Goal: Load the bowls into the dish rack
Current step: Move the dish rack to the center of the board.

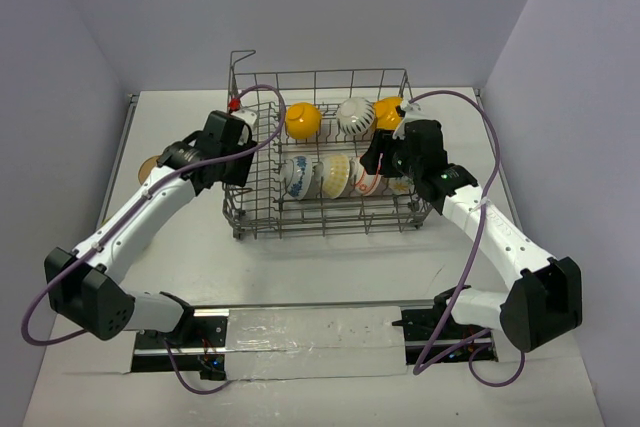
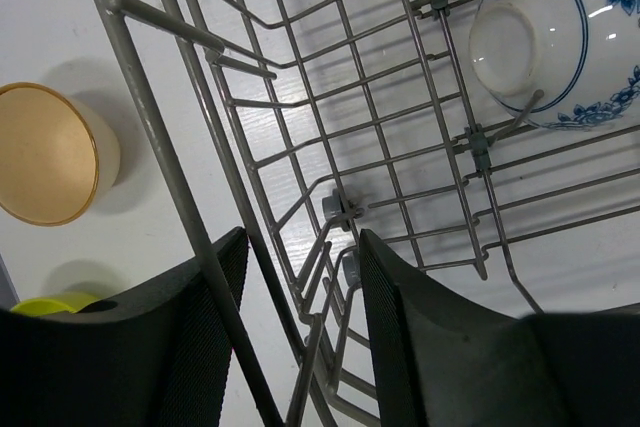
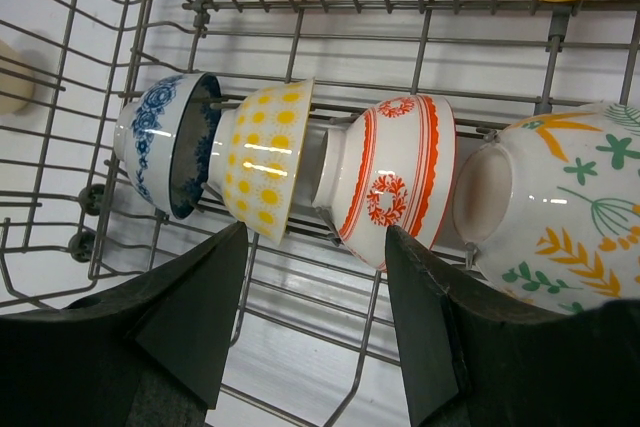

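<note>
The grey wire dish rack (image 1: pixel 320 209) stands mid-table with several bowls on edge between its tines. The back row holds an orange-yellow bowl (image 1: pixel 302 120), a white striped one (image 1: pixel 355 115) and another orange-yellow one (image 1: pixel 388 112). In front stand the blue-patterned bowl (image 3: pixel 165 142), a yellow-dotted one (image 3: pixel 265 157), the red-and-white one (image 3: pixel 395 177) and a leaf-patterned one (image 3: pixel 560 212). My left gripper (image 2: pixel 300 347) is open, straddling the rack's left wall wire (image 2: pixel 215 277) and holding nothing. My right gripper (image 3: pixel 315 317) hangs open above the front row.
Left of the rack, a tan bowl (image 2: pixel 45 152) lies on the table with a lime green bowl (image 2: pixel 50 302) near it, partly hidden by my left finger. The rack's raised handle (image 1: pixel 240 57) stands at its back left corner. Walls close in on both sides.
</note>
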`<state>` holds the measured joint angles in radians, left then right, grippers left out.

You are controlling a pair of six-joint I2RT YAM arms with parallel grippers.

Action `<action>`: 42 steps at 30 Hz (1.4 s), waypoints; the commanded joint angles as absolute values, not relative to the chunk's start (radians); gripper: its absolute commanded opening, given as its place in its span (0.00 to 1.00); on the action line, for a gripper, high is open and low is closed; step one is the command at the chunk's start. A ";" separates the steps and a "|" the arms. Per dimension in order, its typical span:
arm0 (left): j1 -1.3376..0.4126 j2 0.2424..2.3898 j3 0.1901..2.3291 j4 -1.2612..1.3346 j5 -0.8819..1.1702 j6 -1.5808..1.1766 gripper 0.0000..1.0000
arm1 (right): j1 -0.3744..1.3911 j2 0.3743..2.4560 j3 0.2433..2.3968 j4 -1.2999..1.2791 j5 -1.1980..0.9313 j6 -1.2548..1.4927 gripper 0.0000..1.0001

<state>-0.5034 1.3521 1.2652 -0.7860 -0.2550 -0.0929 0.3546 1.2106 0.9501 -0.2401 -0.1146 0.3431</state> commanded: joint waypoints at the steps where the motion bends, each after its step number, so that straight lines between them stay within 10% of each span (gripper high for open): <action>1: -0.537 1.358 1.341 -0.801 -0.192 -0.104 0.53 | 0.347 1.213 0.994 -0.230 -0.104 0.336 0.65; 24: -0.474 1.330 1.812 -0.917 -0.448 -0.167 0.77 | 0.347 1.152 1.017 -0.267 -0.089 0.324 0.63; 42: 0.092 1.284 1.401 -0.669 -0.374 -0.368 0.85 | 0.443 1.094 1.307 -0.416 -0.113 0.287 0.63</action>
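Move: The tan bowl I go for next stands about 20 cm to the left of my left hand, 10 cm ahead and 16 cm below. The green bowl is roughly 24 cm left and 5 cm back, the blue-white bowl some 12 cm right and 8 cm ahead. The rack's left rail lies at my left fingertips. From my right hand the tan bowl is about 51 cm left and 7 cm ahead; the red-patterned bowl is 3 cm left, 4 cm ahead, 13 cm below. I lift my left hand clear of the rack's left rail, about 22 cm up, then swing it some 20 cm left, sinking about 10 cm again, to end high over the tan bowl's side of the board. Its fingers spread wider as the wrist turns roughly 45 degrees counter-clockwise and tips up. Late on, my right hand rises about 18 cm off the rack, still open, fingers tipping up. ##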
